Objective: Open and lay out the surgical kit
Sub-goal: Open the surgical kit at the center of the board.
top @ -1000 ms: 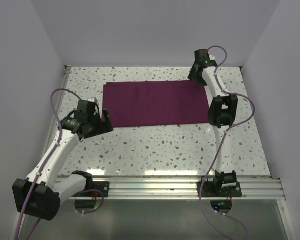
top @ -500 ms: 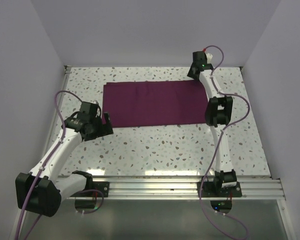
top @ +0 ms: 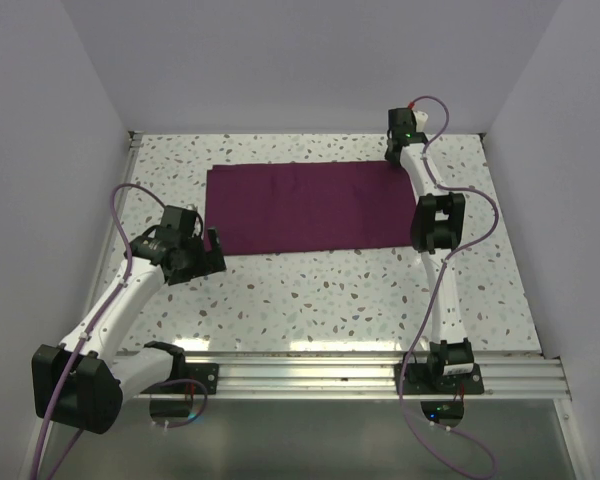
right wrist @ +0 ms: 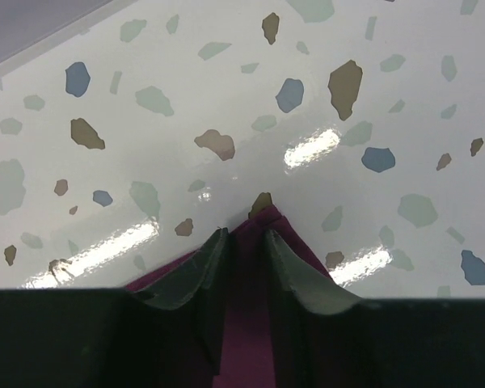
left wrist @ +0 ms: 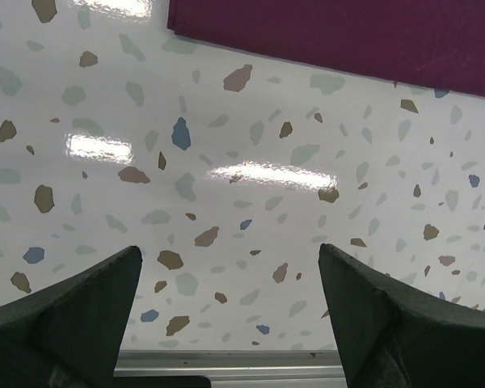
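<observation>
The surgical kit is a dark purple cloth wrap (top: 310,205), lying flat and folded shut on the far half of the speckled table. What is inside it is hidden. My right gripper (top: 399,152) is down on the wrap's far right corner. In the right wrist view its fingers (right wrist: 202,267) stand close together with the corner of the wrap (right wrist: 250,323) pinched between them. My left gripper (top: 209,252) hovers just off the wrap's near left corner. In the left wrist view it (left wrist: 230,275) is open over bare table, the wrap's edge (left wrist: 347,32) at the top.
A metal rail (top: 330,370) runs along the near edge behind the arm bases. Pale walls close in the table on the left, back and right. A raised metal strip (top: 130,145) marks the far left corner. Purple cables loop from both arms.
The right gripper has moved slightly back onto the wrap's far right corner and its jaws have narrowed onto the cloth. The left arm has shifted a little and stays open.
</observation>
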Robot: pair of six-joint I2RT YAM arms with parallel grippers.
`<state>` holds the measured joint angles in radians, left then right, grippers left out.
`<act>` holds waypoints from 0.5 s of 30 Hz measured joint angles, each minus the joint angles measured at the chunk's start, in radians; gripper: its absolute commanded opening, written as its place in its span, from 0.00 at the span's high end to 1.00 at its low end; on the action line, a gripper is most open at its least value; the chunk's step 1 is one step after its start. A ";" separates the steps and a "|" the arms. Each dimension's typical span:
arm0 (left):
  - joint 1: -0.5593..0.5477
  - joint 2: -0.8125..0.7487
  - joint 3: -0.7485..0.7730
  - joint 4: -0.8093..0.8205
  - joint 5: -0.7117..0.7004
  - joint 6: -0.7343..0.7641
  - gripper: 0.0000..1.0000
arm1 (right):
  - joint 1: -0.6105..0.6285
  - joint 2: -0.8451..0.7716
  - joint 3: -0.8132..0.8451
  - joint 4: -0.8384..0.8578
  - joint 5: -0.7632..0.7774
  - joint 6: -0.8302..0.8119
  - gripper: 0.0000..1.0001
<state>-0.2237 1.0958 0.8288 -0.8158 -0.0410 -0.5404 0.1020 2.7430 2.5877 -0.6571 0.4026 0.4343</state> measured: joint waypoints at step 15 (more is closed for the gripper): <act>0.000 0.004 0.000 0.000 -0.001 0.001 0.05 | 0.010 -0.016 -0.029 0.011 0.029 0.006 1.00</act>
<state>-0.2237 1.0996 0.8284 -0.8158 -0.0418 -0.5396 0.1120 2.7270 2.5591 -0.6460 0.4313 0.4400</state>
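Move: The far right corner of the purple surgical kit already lies between the right hand's half-open fingertips, about 1 cm ahead and 1 cm to the right, 1 cm below. The kit's middle lies some 16 cm back and 30 cm to the left of this hand; the near right corner is about 31 cm straight back. From the left hand that far right corner is roughly 42 cm ahead, 58 cm to the right and 8 cm lower. The right fingertips pinch the cloth at the kit's far right corner, shutting from about a third open to fully closed around the small ridge between them. The hand stays in place over the corner with its wrist still angled forward and down, only beginning to ease up and back at the very end, by less than half a centimetre. ##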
